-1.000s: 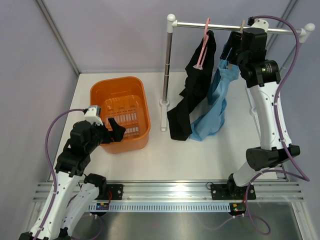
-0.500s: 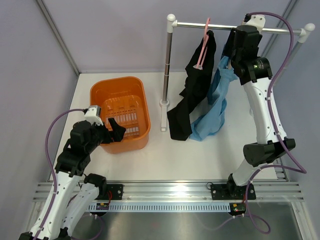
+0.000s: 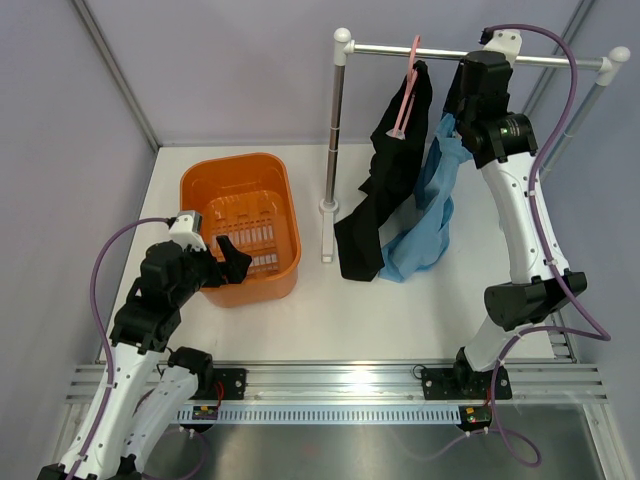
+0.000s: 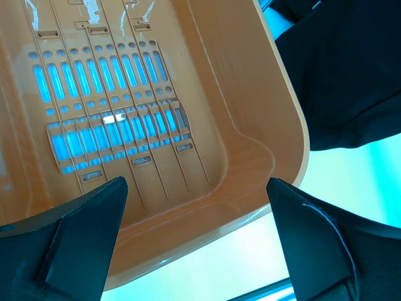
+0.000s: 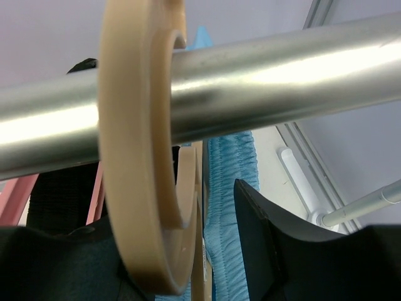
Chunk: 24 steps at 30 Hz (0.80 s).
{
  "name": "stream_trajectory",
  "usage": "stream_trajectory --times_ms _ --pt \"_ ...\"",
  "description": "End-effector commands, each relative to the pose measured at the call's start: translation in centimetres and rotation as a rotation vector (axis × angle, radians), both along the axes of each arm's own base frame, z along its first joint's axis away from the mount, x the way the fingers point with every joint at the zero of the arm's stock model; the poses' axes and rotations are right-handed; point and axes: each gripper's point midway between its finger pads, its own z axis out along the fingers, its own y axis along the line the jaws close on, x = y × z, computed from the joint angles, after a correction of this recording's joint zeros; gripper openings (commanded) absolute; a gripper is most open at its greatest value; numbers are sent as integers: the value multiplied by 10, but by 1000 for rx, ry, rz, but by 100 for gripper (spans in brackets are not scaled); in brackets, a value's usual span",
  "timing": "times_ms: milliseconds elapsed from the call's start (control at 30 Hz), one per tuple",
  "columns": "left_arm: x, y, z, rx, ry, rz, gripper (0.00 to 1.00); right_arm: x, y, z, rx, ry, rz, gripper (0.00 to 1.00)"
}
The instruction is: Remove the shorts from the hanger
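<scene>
Blue shorts (image 3: 425, 215) hang from a beige hanger whose hook (image 5: 135, 157) loops over the metal rail (image 3: 440, 52). Their gathered waistband (image 5: 229, 188) shows below the rail in the right wrist view. My right gripper (image 3: 470, 85) is up at the rail, its jaws either side of the hook (image 5: 166, 207). A gap remains between the right finger (image 5: 269, 238) and the hanger. Black shorts (image 3: 385, 190) hang beside them on a pink hanger (image 3: 405, 100). My left gripper (image 3: 235, 262) is open and empty over the near rim of the orange basket (image 4: 250, 125).
The orange basket (image 3: 240, 170) sits on the left of the table. The rack's left post (image 3: 333, 150) stands mid-table and its right post (image 3: 600, 90) at the far right. Both garments trail onto the table beneath the rail. The black cloth (image 4: 338, 75) shows beside the basket.
My right gripper has stayed at the rail, and its jaws have narrowed around the beige hanger's hook. The left arm has not moved.
</scene>
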Motion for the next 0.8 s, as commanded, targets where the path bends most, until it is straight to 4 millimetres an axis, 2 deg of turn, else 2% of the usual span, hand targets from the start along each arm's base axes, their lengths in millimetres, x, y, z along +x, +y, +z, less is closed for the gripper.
stream_trajectory --times_ms 0,400,467,533,567,600,733,767 --pt "6 -4 13 -21 -58 -15 99 2 -2 12 -14 -49 -32 51" --pt "6 -4 13 -19 -59 -16 99 10 -1 -4 -33 -9 -31 38" --pt "6 -4 13 -20 -59 -17 99 10 -1 -3 -39 -10 -32 33" --pt "6 -4 13 -20 -55 -15 99 10 -3 -2 -41 -15 -41 24" --pt "6 -4 13 -21 -58 -15 99 10 -3 -2 -44 -15 -42 7" --pt "7 -4 13 -19 -56 -12 99 10 -4 1 -44 -21 -43 0" --pt "7 -4 13 -20 -57 -14 99 4 -4 9 -66 -30 -46 0" --pt "7 -4 13 -20 -57 -15 99 -1 -5 17 -65 -46 -42 0"
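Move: The wooden clip holding the blue shorts is already between the right fingers, roughly 1 cm ahead at their height, with the rail about 3 cm ahead and 4 cm above. The pink clip is some 9 cm left and 1 cm ahead; the blue shorts hang about 3 cm left, level fore and aft, 18 cm below. From the left hand the wooden clip is roughly 25 cm ahead, 42 cm right and 21 cm higher. The right fingers close almost fully, pinching the wooden clip below the rail while easing about 1 cm down. ##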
